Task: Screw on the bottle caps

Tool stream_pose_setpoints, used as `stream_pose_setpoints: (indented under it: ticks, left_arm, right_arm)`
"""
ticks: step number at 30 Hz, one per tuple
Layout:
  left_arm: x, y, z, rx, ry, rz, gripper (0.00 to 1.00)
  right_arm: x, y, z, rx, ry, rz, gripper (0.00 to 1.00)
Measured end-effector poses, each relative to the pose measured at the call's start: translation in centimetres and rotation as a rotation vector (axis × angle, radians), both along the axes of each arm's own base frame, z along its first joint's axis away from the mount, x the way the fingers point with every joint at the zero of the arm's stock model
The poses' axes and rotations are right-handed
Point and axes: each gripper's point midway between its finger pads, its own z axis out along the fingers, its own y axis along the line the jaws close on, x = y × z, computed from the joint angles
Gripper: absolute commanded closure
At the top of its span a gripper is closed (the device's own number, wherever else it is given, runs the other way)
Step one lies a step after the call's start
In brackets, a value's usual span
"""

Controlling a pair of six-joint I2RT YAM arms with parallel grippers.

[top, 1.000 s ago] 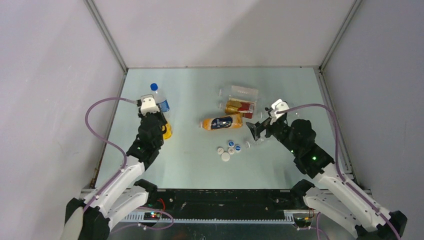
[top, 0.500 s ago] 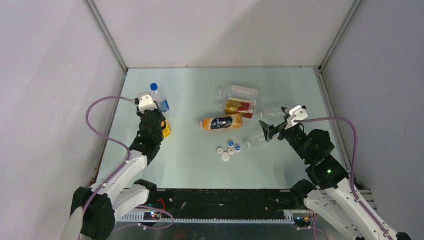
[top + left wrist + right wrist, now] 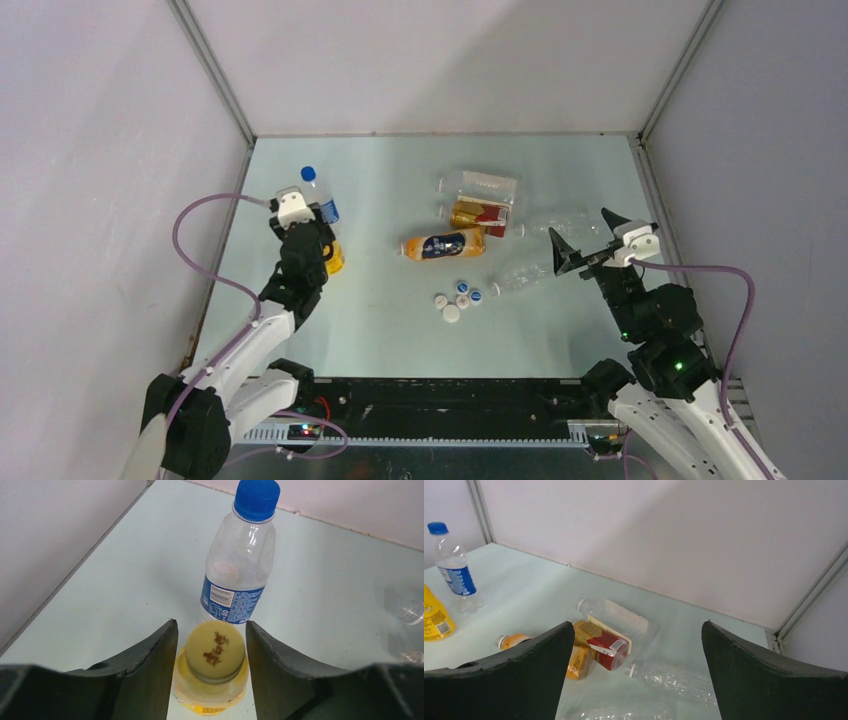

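An orange-yellow bottle (image 3: 210,696) stands upright at the left with a yellow cap (image 3: 216,651) on its neck. My left gripper (image 3: 210,625) hangs over it, its jaws on either side of the cap and slightly parted, with a thin gap showing on the left. Just behind stands a clear blue-label bottle (image 3: 240,565) with a blue cap (image 3: 257,497). Loose blue and white caps (image 3: 458,297) lie mid-table. My right gripper (image 3: 580,232) hovers wide open and holds nothing, right of a clear lying bottle (image 3: 674,677).
Uncapped bottles lie in a cluster mid-table: an orange one with a dark-blue label (image 3: 443,245), a gold-and-red one (image 3: 478,214), and clear ones (image 3: 480,183) (image 3: 520,276). Grey walls close in the table's left, back and right.
The right arm has drawn back to the right, away from the lying bottles, still wide open. The left jaws have parted a little around the yellow cap.
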Motion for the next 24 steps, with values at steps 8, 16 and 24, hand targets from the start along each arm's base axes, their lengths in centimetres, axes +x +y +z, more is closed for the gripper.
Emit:
stream_pose_setpoints:
  ticks: [8,16,24]
  left_arm:
    - [-0.3,-0.1,-0.8,-0.01,0.032,-0.005,0.29]
    - [-0.8,-0.3,-0.1,-0.043,0.014,-0.016,0.14]
    - [-1.9,-0.3,1.6,-0.082,-0.026,-0.033,0.0]
  right_arm:
    - [-0.4,-0.9,1.0,0.008,-0.042,-0.029,0.01]
    - [-0.9,-1.3,2.3,0.017,-0.095,-0.036,0.01]
    - [-1.3,-1.6,3.0,0.023,-0.125,-0.039,0.01]
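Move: The yellow bottle stands at the left hand's fingertips, its cap between them and its middle about 9 cm below and 1 cm ahead. The blue-capped bottle stands some 11 cm beyond it and 3 cm farther left; the orange bottle lies about 24 cm to its right and 5 cm farther out. From the right hand, the yellow bottle is roughly 45 cm left, 11 cm ahead and 24 cm below. The yellow bottle's cap is cleared as the left fingers, already loosened, spread from about half to fully open; that hand sinks about 1 cm, then rises some 2.5 cm while drawing back about 2 cm towards its base. The open, empty right hand lifts about 3 cm, drifting back and right away from the bottles, its fingers tipping up slightly. ##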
